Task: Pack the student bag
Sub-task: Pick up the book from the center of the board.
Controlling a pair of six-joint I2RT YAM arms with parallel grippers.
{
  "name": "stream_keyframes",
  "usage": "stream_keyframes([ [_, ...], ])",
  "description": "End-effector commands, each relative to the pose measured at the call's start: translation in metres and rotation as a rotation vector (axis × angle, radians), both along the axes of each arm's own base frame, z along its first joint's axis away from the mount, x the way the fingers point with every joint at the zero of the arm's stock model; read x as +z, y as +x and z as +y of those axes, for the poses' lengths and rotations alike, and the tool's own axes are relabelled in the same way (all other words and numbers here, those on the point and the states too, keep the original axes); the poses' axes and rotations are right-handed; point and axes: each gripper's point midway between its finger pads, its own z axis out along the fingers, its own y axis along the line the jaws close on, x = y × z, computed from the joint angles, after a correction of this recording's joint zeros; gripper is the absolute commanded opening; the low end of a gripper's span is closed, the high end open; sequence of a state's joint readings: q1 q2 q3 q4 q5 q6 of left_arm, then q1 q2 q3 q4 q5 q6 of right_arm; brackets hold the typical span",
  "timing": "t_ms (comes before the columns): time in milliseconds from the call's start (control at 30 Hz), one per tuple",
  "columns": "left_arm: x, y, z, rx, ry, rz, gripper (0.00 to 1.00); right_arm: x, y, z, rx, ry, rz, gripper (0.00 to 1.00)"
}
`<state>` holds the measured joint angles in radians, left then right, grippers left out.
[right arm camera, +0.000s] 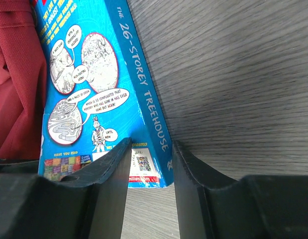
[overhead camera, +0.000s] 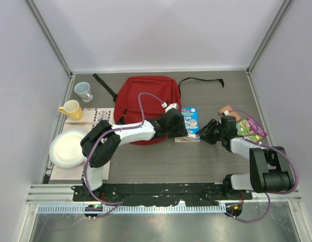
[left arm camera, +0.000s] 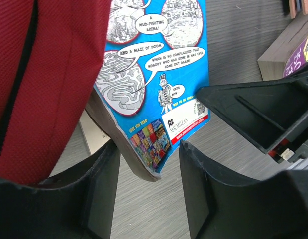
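Observation:
The student bag (overhead camera: 145, 96) lies flat at the back middle of the table, red with black straps. It also fills the left of the left wrist view (left arm camera: 49, 74) and of the right wrist view (right arm camera: 17, 74). A blue book (overhead camera: 191, 120) lies against its right side, tilted, with the page edge raised (left arm camera: 158, 64). My left gripper (left arm camera: 150, 149) is open, and the book's free corner hangs between its fingers. My right gripper (right arm camera: 152, 144) is shut on the book's spine corner (right arm camera: 94, 99). One finger lies on the back cover, the other beside the spine.
A yellow mug (overhead camera: 71, 109), a pale mug (overhead camera: 83, 91) and a white plate (overhead camera: 67, 148) sit at the left. A purple-green book (overhead camera: 251, 129) and a brown one (overhead camera: 228, 110) lie at the right. A white booklet (left arm camera: 94, 132) lies under the blue book.

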<state>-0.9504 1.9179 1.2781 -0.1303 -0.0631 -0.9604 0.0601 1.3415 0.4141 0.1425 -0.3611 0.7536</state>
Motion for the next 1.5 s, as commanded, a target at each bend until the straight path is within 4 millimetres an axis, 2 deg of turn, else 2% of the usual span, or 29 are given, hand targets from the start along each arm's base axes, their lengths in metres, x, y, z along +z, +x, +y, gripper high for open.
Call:
stream_keyframes([
  [0,0.017,0.008,-0.01,0.028,-0.094,-0.026,0.53,-0.002,-0.015,0.017,0.077,0.056,0.027,0.43],
  [33,0.018,0.008,-0.01,0.031,-0.097,-0.027,0.53,-0.002,-0.014,0.017,0.078,0.057,0.024,0.43],
  [133,0.016,0.009,-0.009,0.029,-0.095,-0.022,0.4,-0.002,-0.015,0.018,0.081,0.062,0.025,0.43],
  [167,0.016,0.009,-0.009,0.03,-0.095,-0.022,0.29,-0.002,-0.015,0.018,0.08,0.063,0.028,0.43],
  [233,0.016,0.009,-0.008,0.027,-0.094,-0.023,0.18,-0.001,-0.015,0.018,0.081,0.062,0.023,0.43],
  [267,0.017,0.009,-0.008,0.027,-0.092,-0.025,0.07,0.001,-0.015,0.017,0.079,0.06,0.018,0.43],
  [333,0.017,0.008,-0.007,0.02,-0.087,-0.026,0.0,0.004,-0.013,0.017,0.08,0.054,0.009,0.43],
  [433,0.028,0.005,-0.014,-0.026,-0.121,-0.044,0.0,0.012,-0.009,0.009,0.057,0.01,-0.015,0.55],
  [500,0.037,0.004,-0.014,-0.04,-0.139,-0.061,0.0,0.022,-0.005,-0.002,0.013,-0.03,-0.043,0.68],
  [533,0.049,0.0,-0.022,-0.081,-0.194,-0.073,0.0,0.026,-0.004,-0.005,0.0,-0.036,-0.054,0.78],
  [600,0.07,0.0,-0.024,-0.103,-0.224,-0.11,0.0,0.036,-0.002,-0.015,-0.037,-0.045,-0.088,0.83],
  [633,0.081,0.0,-0.026,-0.114,-0.243,-0.126,0.0,0.035,-0.005,-0.018,-0.044,-0.044,-0.072,0.84],
  [800,0.136,-0.003,-0.025,-0.165,-0.321,-0.213,0.0,0.036,-0.01,-0.036,-0.09,-0.028,-0.056,0.87],
  [933,0.158,-0.003,-0.02,-0.18,-0.371,-0.251,0.0,0.046,-0.013,-0.032,-0.068,0.054,-0.086,0.87],
  [1033,0.17,-0.006,-0.019,-0.217,-0.415,-0.256,0.0,0.068,-0.012,-0.015,-0.018,0.181,-0.165,0.87],
  [1067,0.172,-0.006,-0.019,-0.222,-0.426,-0.257,0.0,0.08,-0.011,-0.006,0.023,0.236,-0.229,0.87],
  [1133,0.178,-0.009,-0.019,-0.244,-0.455,-0.265,0.0,0.088,-0.014,0.002,0.008,0.341,-0.23,0.87],
  [1167,0.18,-0.009,-0.019,-0.245,-0.46,-0.268,0.0,0.101,-0.01,0.004,0.018,0.366,-0.29,0.87],
  [1467,0.203,-0.02,-0.025,-0.313,-0.59,-0.307,0.0,0.128,-0.014,0.013,0.047,0.482,-0.363,0.87],
])
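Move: The blue book lies partly against the red bag, its middle about 5 cm ahead, 1 cm right and 4 cm below the left hand, whose open fingers are over its raised near-left corner. From the right hand, at the spine's near end, it is about 5 cm ahead and 5 cm left. The bag's middle is some 17 cm left and 12 cm ahead of the left hand; the brown card is about 13 cm right and 11 cm ahead of the right hand. Ease the left gripper down about a centimetre onto the book's near-left corner, pinch the page block there, then lift about 11 cm, rolling the hand's left side down and turning it somewhat clockwise. Once the left hand has its grip, open the right fingers wide, swing right clear of the spine and come back left while rising some 9 cm, left side rolling up, to straddle the spine's near end, still open. ##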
